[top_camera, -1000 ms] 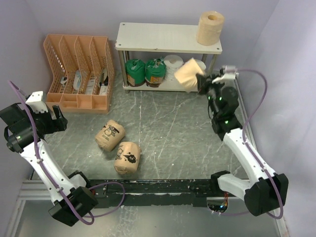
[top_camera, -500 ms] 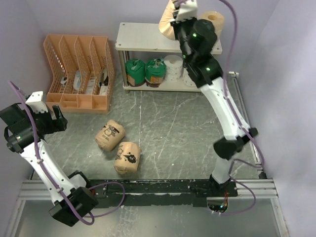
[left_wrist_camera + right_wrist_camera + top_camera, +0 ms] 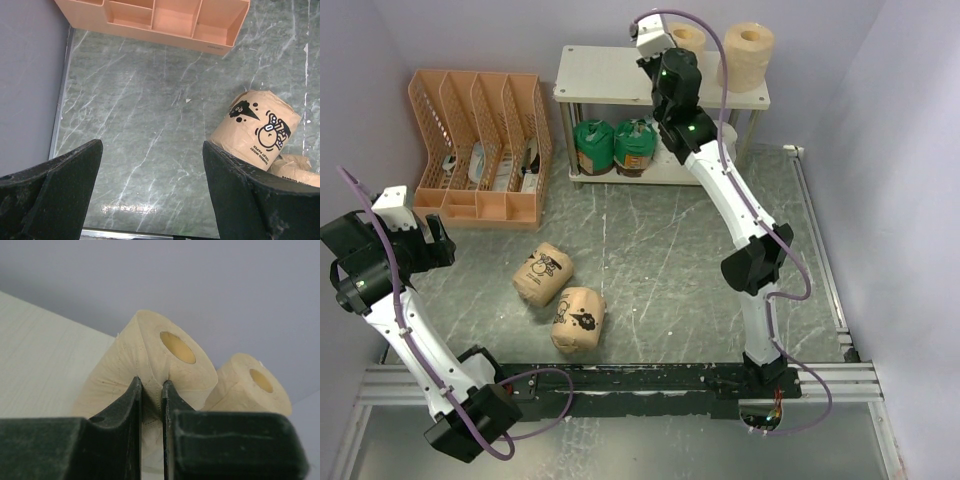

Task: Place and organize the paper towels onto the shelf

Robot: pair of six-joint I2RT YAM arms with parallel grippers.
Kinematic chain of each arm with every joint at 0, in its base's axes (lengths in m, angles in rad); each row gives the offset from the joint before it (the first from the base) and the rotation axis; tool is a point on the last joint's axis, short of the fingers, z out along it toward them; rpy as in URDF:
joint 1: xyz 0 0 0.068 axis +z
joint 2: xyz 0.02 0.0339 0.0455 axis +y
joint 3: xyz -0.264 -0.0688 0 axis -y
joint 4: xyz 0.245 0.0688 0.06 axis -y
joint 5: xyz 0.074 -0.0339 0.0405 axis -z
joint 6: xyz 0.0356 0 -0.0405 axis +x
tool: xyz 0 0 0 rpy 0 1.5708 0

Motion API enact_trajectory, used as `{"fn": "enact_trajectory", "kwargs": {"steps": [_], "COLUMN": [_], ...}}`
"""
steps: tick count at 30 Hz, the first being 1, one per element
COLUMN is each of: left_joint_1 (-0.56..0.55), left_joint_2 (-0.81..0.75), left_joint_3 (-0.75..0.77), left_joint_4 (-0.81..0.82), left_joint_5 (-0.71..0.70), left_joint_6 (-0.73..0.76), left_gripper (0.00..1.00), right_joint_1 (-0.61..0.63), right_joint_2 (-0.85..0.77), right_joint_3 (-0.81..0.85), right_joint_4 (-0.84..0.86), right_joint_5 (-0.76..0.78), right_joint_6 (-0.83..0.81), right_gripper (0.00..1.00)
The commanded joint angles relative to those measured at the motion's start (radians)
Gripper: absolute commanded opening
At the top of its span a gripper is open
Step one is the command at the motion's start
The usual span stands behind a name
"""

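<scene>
My right gripper (image 3: 150, 384) is shut on a fold in the side of a plain tan paper towel roll (image 3: 150, 352), held upright over the shelf's top board (image 3: 40, 340). A second plain tan roll (image 3: 747, 55) stands just to its right. In the top view the held roll (image 3: 689, 38) peeks out behind the right arm. Two green-topped rolls (image 3: 613, 146) and a white roll (image 3: 727, 133) sit on the lower tier. Two tan printed rolls (image 3: 543, 272) (image 3: 578, 318) lie on the table. My left gripper (image 3: 151, 147) hangs open and empty over bare table, left of one printed roll (image 3: 257, 130).
An orange slotted file organizer (image 3: 480, 150) stands left of the shelf (image 3: 610, 75), its front edge (image 3: 155, 15) showing in the left wrist view. Purple walls close in the back and both sides. The right arm stretches over the table's right side towards the shelf.
My right arm has carried the plain tan roll from in front of the shelf up over the top board, then down next to the other tan roll. The left arm has not moved.
</scene>
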Motion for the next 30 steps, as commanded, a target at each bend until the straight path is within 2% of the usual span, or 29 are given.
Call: {"fn": "enact_trajectory", "kwargs": {"steps": [1,11,12,13,14,15,16,17,18,21,24,26,30], "left_joint_1": [0.009,0.01,0.009,0.009,0.01,0.01,0.009,0.01,0.01,0.01,0.01,0.009,0.011], "left_joint_2": [-0.006,0.004,0.004,0.005,0.004,0.004,0.005,0.005,0.005,0.006,0.006,0.005,0.05], "left_joint_3": [-0.006,-0.006,-0.006,-0.006,-0.006,-0.006,-0.006,-0.006,-0.007,-0.007,-0.007,-0.007,0.01], "left_joint_4": [0.023,0.024,0.024,0.024,0.023,0.023,0.024,0.025,0.025,0.025,0.026,0.027,0.005], "left_joint_5": [-0.007,-0.007,-0.007,-0.008,-0.009,-0.01,-0.01,-0.012,-0.012,-0.015,-0.02,-0.023,0.0], "left_joint_6": [-0.009,-0.011,-0.011,-0.011,-0.011,-0.011,-0.012,-0.013,-0.013,-0.014,-0.015,-0.02,-0.013], "left_gripper": [0.93,0.93,0.93,0.93,0.93,0.93,0.93,0.93,0.93,0.93,0.93,0.93,0.92], "right_joint_1": [-0.053,-0.11,-0.108,-0.108,-0.107,-0.107,-0.104,-0.104,-0.102,-0.096,-0.041,-0.003,0.001], "right_joint_2": [0.018,0.011,0.004,-0.005,-0.024,-0.042,-0.06,-0.082,-0.102,-0.183,-0.325,-0.467,-0.711], "right_joint_3": [0.054,-0.001,-0.008,-0.016,-0.035,-0.054,-0.07,-0.088,-0.105,-0.165,-0.374,-0.621,-1.214], "right_joint_4": [0.101,0.12,0.113,0.11,0.112,0.114,0.109,0.108,0.107,0.102,0.143,0.229,0.521], "right_joint_5": [0.016,-0.005,-0.018,-0.033,-0.049,-0.087,-0.126,-0.164,-0.207,-0.309,-0.372,-0.429,-0.657], "right_joint_6": [-0.023,-0.058,-0.05,-0.032,-0.017,-0.001,0.025,0.056,0.09,0.211,0.306,0.4,0.714], "right_gripper": [0.0,0.0,0.08,0.22,0.51,0.72,0.81,0.94,0.99,1.0,1.0,1.0,1.0]}}
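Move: The tan roll in the right hand's pinch has its middle about 6 cm ahead of the hand point, over the shelf's top board. The roll it goes beside already stands some 8 cm ahead and 15 cm to the right, at about hand height. The right-hand white roll on the lower board is about 5 cm ahead, 12 cm right and 26 cm below. From the idle left hand, the standing roll is roughly 42 cm ahead, 73 cm right and 20 cm up. The held tan roll, still pinched by its wrapping, is carried nearly level about 6 cm to the right and slightly forward along the top board, up against its standing neighbour. The right hand's fingers then spread wide and let it go; the hand leaves leftward, then draws back quickly about 14 cm, turning counter-clockwise some 30 degrees and rolling its left side up. ##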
